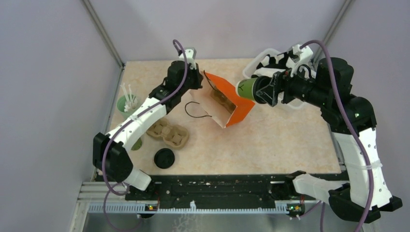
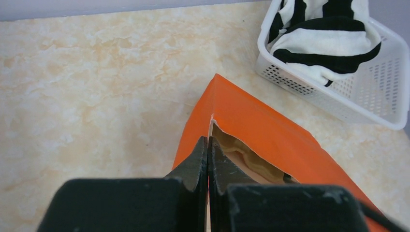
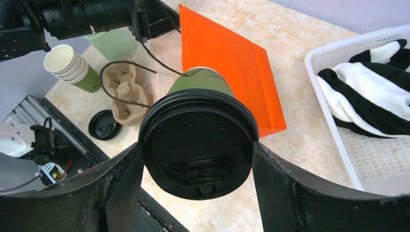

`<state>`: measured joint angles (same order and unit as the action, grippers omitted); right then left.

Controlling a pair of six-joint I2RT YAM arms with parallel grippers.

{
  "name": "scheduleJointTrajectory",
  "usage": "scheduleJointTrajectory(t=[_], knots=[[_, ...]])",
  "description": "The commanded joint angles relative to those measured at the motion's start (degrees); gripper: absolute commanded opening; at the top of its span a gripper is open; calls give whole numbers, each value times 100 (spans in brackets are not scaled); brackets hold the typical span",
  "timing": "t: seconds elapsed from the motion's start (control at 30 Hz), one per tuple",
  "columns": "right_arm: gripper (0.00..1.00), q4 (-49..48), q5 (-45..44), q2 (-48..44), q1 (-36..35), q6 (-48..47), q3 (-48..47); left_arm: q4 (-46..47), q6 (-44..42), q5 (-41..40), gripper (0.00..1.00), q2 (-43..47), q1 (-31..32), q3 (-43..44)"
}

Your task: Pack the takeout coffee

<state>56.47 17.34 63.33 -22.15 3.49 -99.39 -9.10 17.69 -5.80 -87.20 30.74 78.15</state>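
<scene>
The takeout coffee (image 1: 246,88), a green paper cup with a black lid (image 3: 198,140), lies sideways in my right gripper (image 1: 265,90). Its fingers (image 3: 126,174) are shut on the lid's rim, and its base points at the mouth of the orange paper bag (image 1: 240,110). My left gripper (image 1: 202,79) is shut on the bag's upper edge (image 2: 211,126), with the jaws (image 2: 208,145) pinched flat on the paper, holding the mouth open. A cardboard cup carrier sits inside the bag (image 2: 251,162). The cup is just outside the bag's opening.
A second cardboard carrier (image 1: 168,134) and a loose black lid (image 1: 164,158) lie at the front left. A stack of lidless green cups (image 3: 67,63) and a green cup with stirrers (image 1: 128,103) stand at the left edge. A white basket (image 1: 252,67) with striped cloth stands at the back right.
</scene>
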Motion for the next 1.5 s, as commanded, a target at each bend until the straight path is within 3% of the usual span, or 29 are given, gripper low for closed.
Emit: scheduleJointTrajectory(t=[0.0,0.4,0.63,0.83,1.07,1.23,1.47], knots=[[41,39,186,-298,-118,-104,28,186,348,106,0,441,7,-183],[40,621,923,-646,-188,217,207,108,828,257,0,1199,14,-1223],[37,700,937,-423,-597,357,218,245,950,375,0,1690,19,-1760],[37,607,-209,-9,-2077,576,25,350,1149,524,0,1897,19,-2056],[36,845,-2474,637,-4000,637,-414,490,1191,732,0,2216,16,-2445],[35,1158,-3264,957,-4712,468,-535,615,1248,723,0,2469,17,-2773],[35,1108,-3506,919,-5295,-35,-511,806,1482,721,0,2712,17,-3166]])
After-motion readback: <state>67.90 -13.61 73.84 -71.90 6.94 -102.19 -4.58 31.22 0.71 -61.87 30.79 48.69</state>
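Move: The open mouth of the orange bag lies about 13 cm ahead of the right hand, 17 cm to its left and 16 cm below; the cup is already in that hand. The bag's near handle loop is some 10 cm ahead, 22 cm left and 16 cm lower, the white basket about 30 cm ahead, 12 cm right and far below. From the left hand the mouth's middle is roughly 4 cm back, 6 cm right and 4 cm down; the loose cup tray 13 cm back, 18 cm left, 25 cm down. Still pinching the bag's rim in closed fingers, the left hand pulls it back about 11 cm towards the robot, sinking a little and rolling slightly. The right hand keeps its grip at the cup's lid and draws back first, then sweeps left and down towards the mouth, about 11 cm each way back and left and 7 cm down, turning some 20 degrees counter-clockwise and rolling its left side down. ##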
